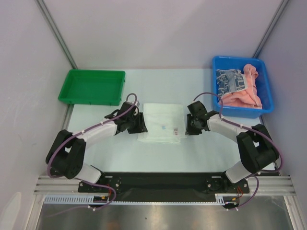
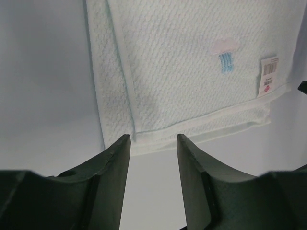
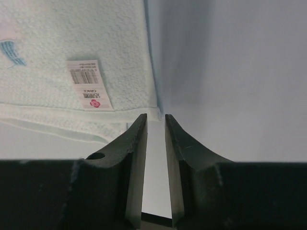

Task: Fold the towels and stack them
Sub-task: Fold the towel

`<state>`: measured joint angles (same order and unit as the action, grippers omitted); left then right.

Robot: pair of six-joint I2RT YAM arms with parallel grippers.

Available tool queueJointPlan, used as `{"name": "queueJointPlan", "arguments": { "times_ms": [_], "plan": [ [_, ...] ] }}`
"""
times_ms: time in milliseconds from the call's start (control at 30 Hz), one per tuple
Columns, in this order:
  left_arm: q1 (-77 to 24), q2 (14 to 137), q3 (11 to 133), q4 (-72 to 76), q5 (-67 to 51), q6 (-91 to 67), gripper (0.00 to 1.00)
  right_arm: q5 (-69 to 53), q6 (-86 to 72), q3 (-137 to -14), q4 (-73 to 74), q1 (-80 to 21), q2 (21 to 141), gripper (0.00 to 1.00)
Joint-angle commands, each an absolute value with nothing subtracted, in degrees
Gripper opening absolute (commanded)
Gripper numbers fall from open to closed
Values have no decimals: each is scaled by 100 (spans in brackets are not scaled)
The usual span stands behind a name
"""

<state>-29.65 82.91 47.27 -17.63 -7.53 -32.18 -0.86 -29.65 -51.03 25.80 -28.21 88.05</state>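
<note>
A white towel (image 1: 161, 122) lies folded flat on the table between my two grippers. It carries a small pink and blue motif (image 2: 224, 53) and a paper label (image 3: 88, 84). My left gripper (image 1: 141, 124) sits at the towel's left edge. In the left wrist view this gripper (image 2: 152, 138) is open with nothing between its fingers, just short of the white towel (image 2: 182, 62). My right gripper (image 1: 188, 126) is at the towel's right edge. The right wrist view shows it (image 3: 156, 117) open by a narrow gap and empty, beside the corner of the white towel (image 3: 72, 38). A salmon-pink towel (image 1: 245, 95) and a blue-grey patterned towel (image 1: 230, 81) lie crumpled in a bin.
The blue bin (image 1: 266, 88) holding the loose towels stands at the back right. A green tray (image 1: 91, 86) stands at the back left, with nothing in it. Grey walls close in the table on three sides.
</note>
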Motion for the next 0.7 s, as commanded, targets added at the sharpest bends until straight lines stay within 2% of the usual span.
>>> {"name": "queueJointPlan", "arguments": {
  "times_ms": [0, 367, 667],
  "plan": [
    [-3067, 8516, 4570, -1310, -791, -3498, 49, 246, -3278, -5010, 2119, -2830, 8877, 26],
    [-3278, 9017, 4491, -1231, -325, -3709, 43, 703, -3287, -4570, 1705, -2944, 9070, 26],
    [-3313, 9070, 4526, -1344, -176, -3700, 24, 676, -3410, -4535, 1722, -3093, 9167, 26]
  ]
}}
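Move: The near left corner of the towel's upper layer lies some 5 cm below the left hand and about 1 cm back, with no real sideways offset. The blue motif is about 8 cm to the right of that hand and 3 cm farther out. The towel's near right corner sits roughly 3 cm below the right hand and 1 cm back, level sideways; the care label is about 5 cm to the left of that hand and 1 cm ahead. Onto the near left corner of the towel's upper layer the left hand sinks about 5 cm, easing back slightly, its fingers closing from half open to a quarter with the tips coming onto the cloth. At the near right corner the right hand drops some 2 cm, drifting right, then slides forward about 1 cm at that low height and back left, fingers still partly open. ##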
